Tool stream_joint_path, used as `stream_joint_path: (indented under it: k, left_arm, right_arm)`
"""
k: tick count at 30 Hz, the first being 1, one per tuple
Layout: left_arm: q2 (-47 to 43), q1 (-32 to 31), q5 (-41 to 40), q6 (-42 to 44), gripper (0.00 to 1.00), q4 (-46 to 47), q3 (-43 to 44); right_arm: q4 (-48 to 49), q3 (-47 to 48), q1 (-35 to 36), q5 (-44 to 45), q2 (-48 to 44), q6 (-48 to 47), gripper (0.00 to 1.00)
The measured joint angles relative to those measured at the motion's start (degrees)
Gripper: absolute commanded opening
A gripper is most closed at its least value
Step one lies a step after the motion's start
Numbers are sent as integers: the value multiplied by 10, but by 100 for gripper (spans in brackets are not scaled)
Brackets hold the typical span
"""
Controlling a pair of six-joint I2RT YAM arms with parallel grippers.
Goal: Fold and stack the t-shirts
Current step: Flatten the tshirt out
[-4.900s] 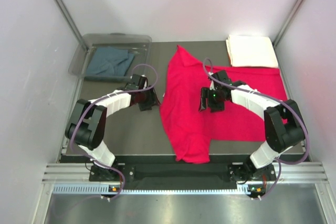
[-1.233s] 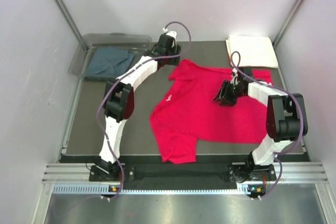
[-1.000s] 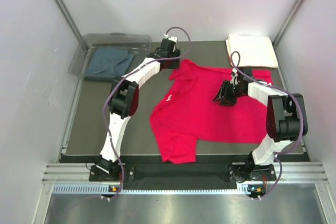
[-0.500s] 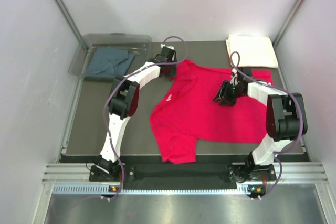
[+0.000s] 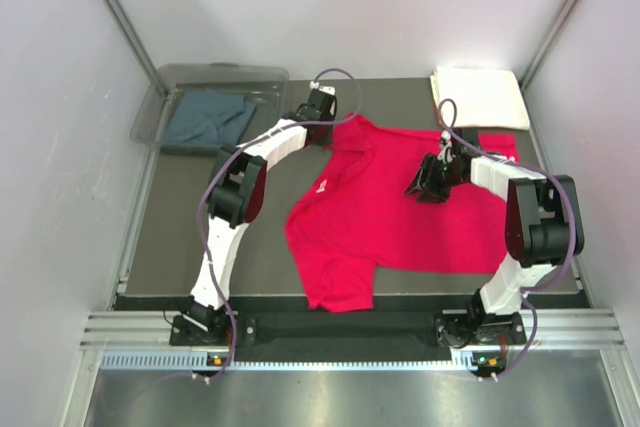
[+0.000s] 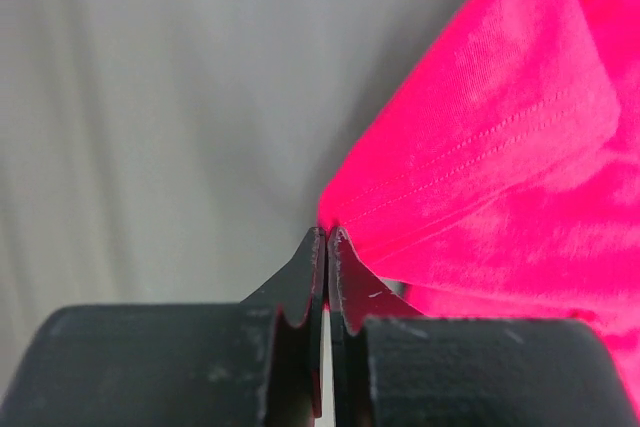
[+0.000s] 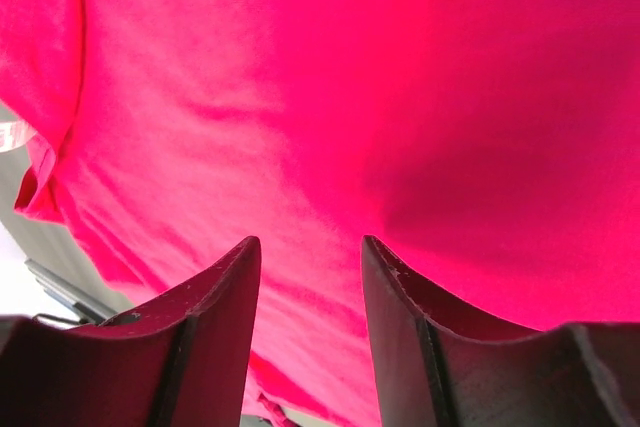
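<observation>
The red t-shirt (image 5: 380,209) lies spread out on the dark table, collar toward the left. At its far-left corner my left gripper (image 5: 326,135) is shut, and in the left wrist view the left gripper (image 6: 327,234) pinches the hemmed edge of the red t-shirt (image 6: 500,147). My right gripper (image 5: 420,187) rests low over the shirt's right half; the right wrist view shows the right gripper (image 7: 310,247) open, with flat red t-shirt cloth (image 7: 400,97) between the fingers. A cream-white folded t-shirt (image 5: 480,97) sits at the back right. A blue-grey t-shirt (image 5: 208,119) lies crumpled at the back left.
The blue-grey t-shirt lies inside a clear plastic bin (image 5: 225,72) that overhangs the table's back-left corner. Bare dark table (image 5: 200,227) shows left of the red shirt. White walls close in on both sides and behind.
My left gripper moved back from the red shirt's left side to its far-left corner and shut on its edge. The right arm has moved a little to the right.
</observation>
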Motion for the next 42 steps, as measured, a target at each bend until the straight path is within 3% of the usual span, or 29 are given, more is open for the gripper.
stream_joint_path:
  k: [9,14,20,27,29,35,39,42]
  left_arm:
    - [2,-2,-67,146,0,98,70]
    - [27,-2,-128,297,0,273,101]
    - [145,-6,-176,426,0,440,184]
    - [238,-9,-184,477,0,537,193]
    - [251,-8,-182,483,11,551,194]
    - [255,0,-198,489,14,587,199]
    - [255,9,-222,494,83,605,202]
    - [253,16,-236,472,99,607,203]
  right_arm:
    - [15,9,6,17,26,21,44]
    - [25,10,11,33,26,33,45]
    - [50,19,12,55,32,42,45]
    - [105,47,12,80,63,63,45]
    - [116,49,12,87,66,65,45]
    - [116,78,12,102,85,57,46]
    - [109,108,12,117,101,49,46]
    - [101,136,12,131,114,41,47]
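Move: My left fingers hold the far-left sleeve corner of the red t-shirt. The bare table I take it to lies about 15 cm straight ahead and 2 cm below, near the back wall. The white label on the shirt is some 13 cm back from that hand and level with it sideways; the bin's middle is 28 cm left and 9 cm ahead. From my right hand, the shirt's far edge is roughly 18 cm ahead and 3 cm down; the folded white cloth is 28 cm ahead, 15 cm right. With my left hand I fling the held corner up and forward, rising about 15 cm and tipping my fingers up some 55 degrees towards level, then sink towards the table near the back wall, open wide to let go and slip a little left. My half-open right hand dips slightly, then glides forward low over the shirt towards its far edge. ##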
